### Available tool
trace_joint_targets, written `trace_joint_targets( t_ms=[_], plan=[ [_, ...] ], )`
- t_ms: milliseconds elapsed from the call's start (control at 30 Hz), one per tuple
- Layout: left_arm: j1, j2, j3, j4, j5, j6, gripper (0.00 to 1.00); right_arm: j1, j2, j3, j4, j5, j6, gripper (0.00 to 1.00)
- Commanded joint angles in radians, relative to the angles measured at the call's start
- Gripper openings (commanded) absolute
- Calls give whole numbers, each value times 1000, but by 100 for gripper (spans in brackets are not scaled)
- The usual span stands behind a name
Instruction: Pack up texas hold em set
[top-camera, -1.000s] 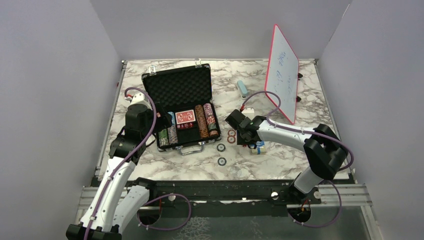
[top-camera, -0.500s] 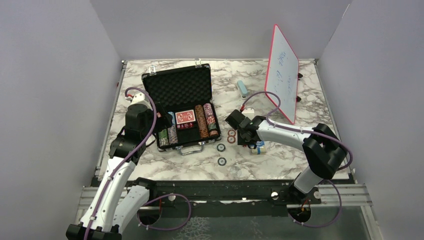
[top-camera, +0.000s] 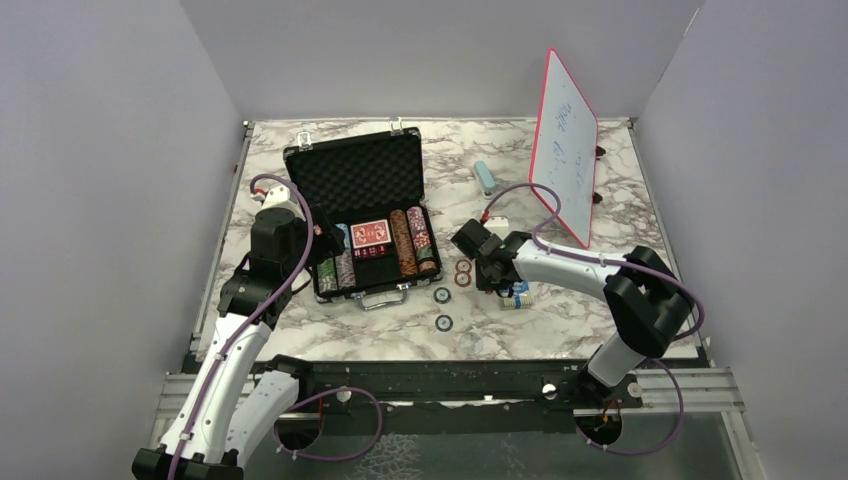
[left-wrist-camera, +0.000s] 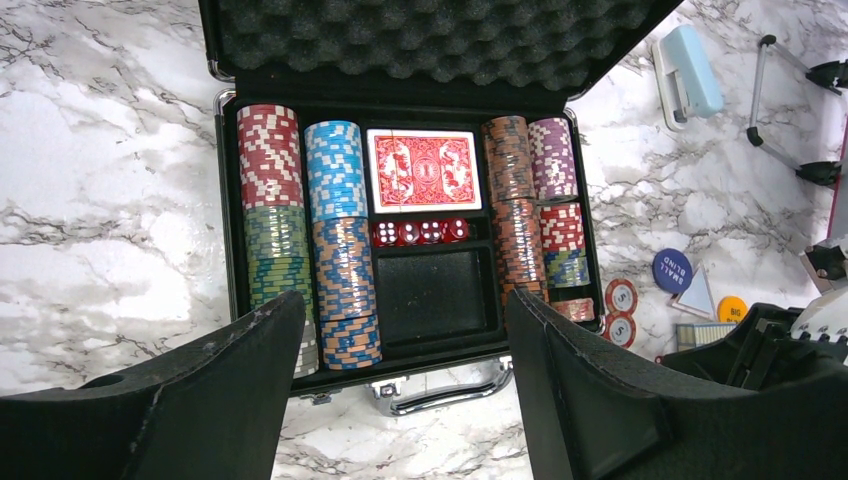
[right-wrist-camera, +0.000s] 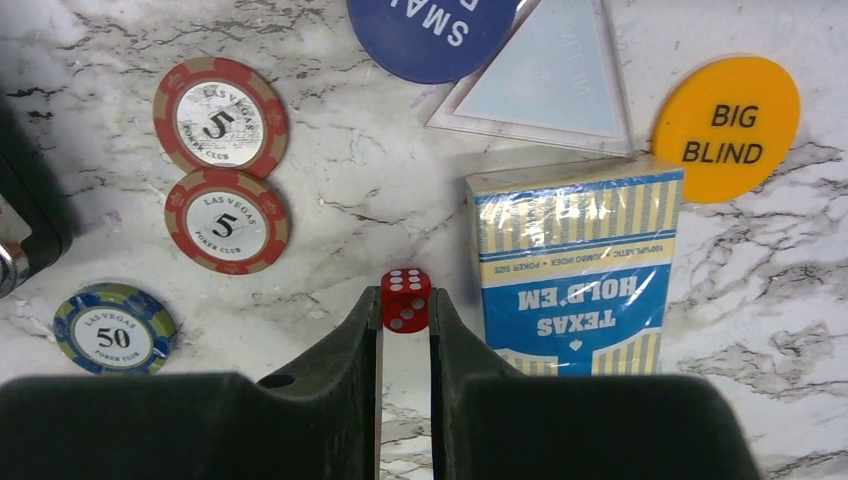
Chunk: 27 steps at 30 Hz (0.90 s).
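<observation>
The black briefcase (top-camera: 355, 180) lies open, with chip stacks (left-wrist-camera: 335, 230), a red deck (left-wrist-camera: 424, 170) and a row of red dice (left-wrist-camera: 420, 232) inside and one bare slot (left-wrist-camera: 435, 295). Above its left side hovers my left gripper (left-wrist-camera: 405, 330), open and holding nothing. My right gripper (right-wrist-camera: 405, 312) is down on the marble right of the case, both fingertips pressed against a red die (right-wrist-camera: 405, 298). A wrapped blue deck (right-wrist-camera: 575, 260) lies just right of that die. Two red 5 chips (right-wrist-camera: 220, 115) and a 50 chip (right-wrist-camera: 115, 330) lie to its left.
A yellow Big Blind button (right-wrist-camera: 725, 128), a blue Small Blind button (right-wrist-camera: 430, 35) and a clear triangle (right-wrist-camera: 550, 80) lie beyond the blue deck. A red-framed whiteboard (top-camera: 565, 145) stands at the back right, with a pale blue block (top-camera: 485, 177) beside it.
My right gripper's jaws have narrowed onto the red die. Neither arm has moved noticeably, and the left gripper stays as it was.
</observation>
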Motion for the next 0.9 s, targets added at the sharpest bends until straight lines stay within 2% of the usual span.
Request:
trace_joint_targets(
  t_ms=[0,267,600,867],
  plan=[
    [-4,-13,-15,30,11,6,75,-3,-2,55,5,-39,-31,11],
    [-3,-12,-26,31,3,-3,75,45,38,256,9,-114,-75,11],
    [-4,-29,-51,29,3,4,75,150,327,670,-35,-128,-128,11],
    [-4,-46,-74,27,15,0,75,167,478,847,-44,-116,-150,11]
  ],
)
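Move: The right hand already has the last red die between its fingertips. The free fifth dice slot in the case lies about 21 cm to its left, 9 cm ahead and 2 cm higher; the four dice in the case sit some 4 cm left of that slot, the orange chip column 3 cm right of it, and the empty compartment 4 cm nearer and 3 cm left of it. Two loose red chips lie 5 cm left and 4 cm ahead of the hand. From the left hand the slot is roughly 7 cm ahead, 8 cm right and 16 cm below. Keeping the die pinched, the right hand lifts it off the marble and sweeps it left towards the free dice slot, about 22 cm left and 6 cm forward, climbing nearly 9 cm early on to clear the case's right side, then sinking about 1 cm and slowing near the end. On the way the hand turns some 20 degrees counter-clockwise with its left side rising about 15 degrees, while the left hand, still open and empty over the case, sinks a bit under 2 cm. ##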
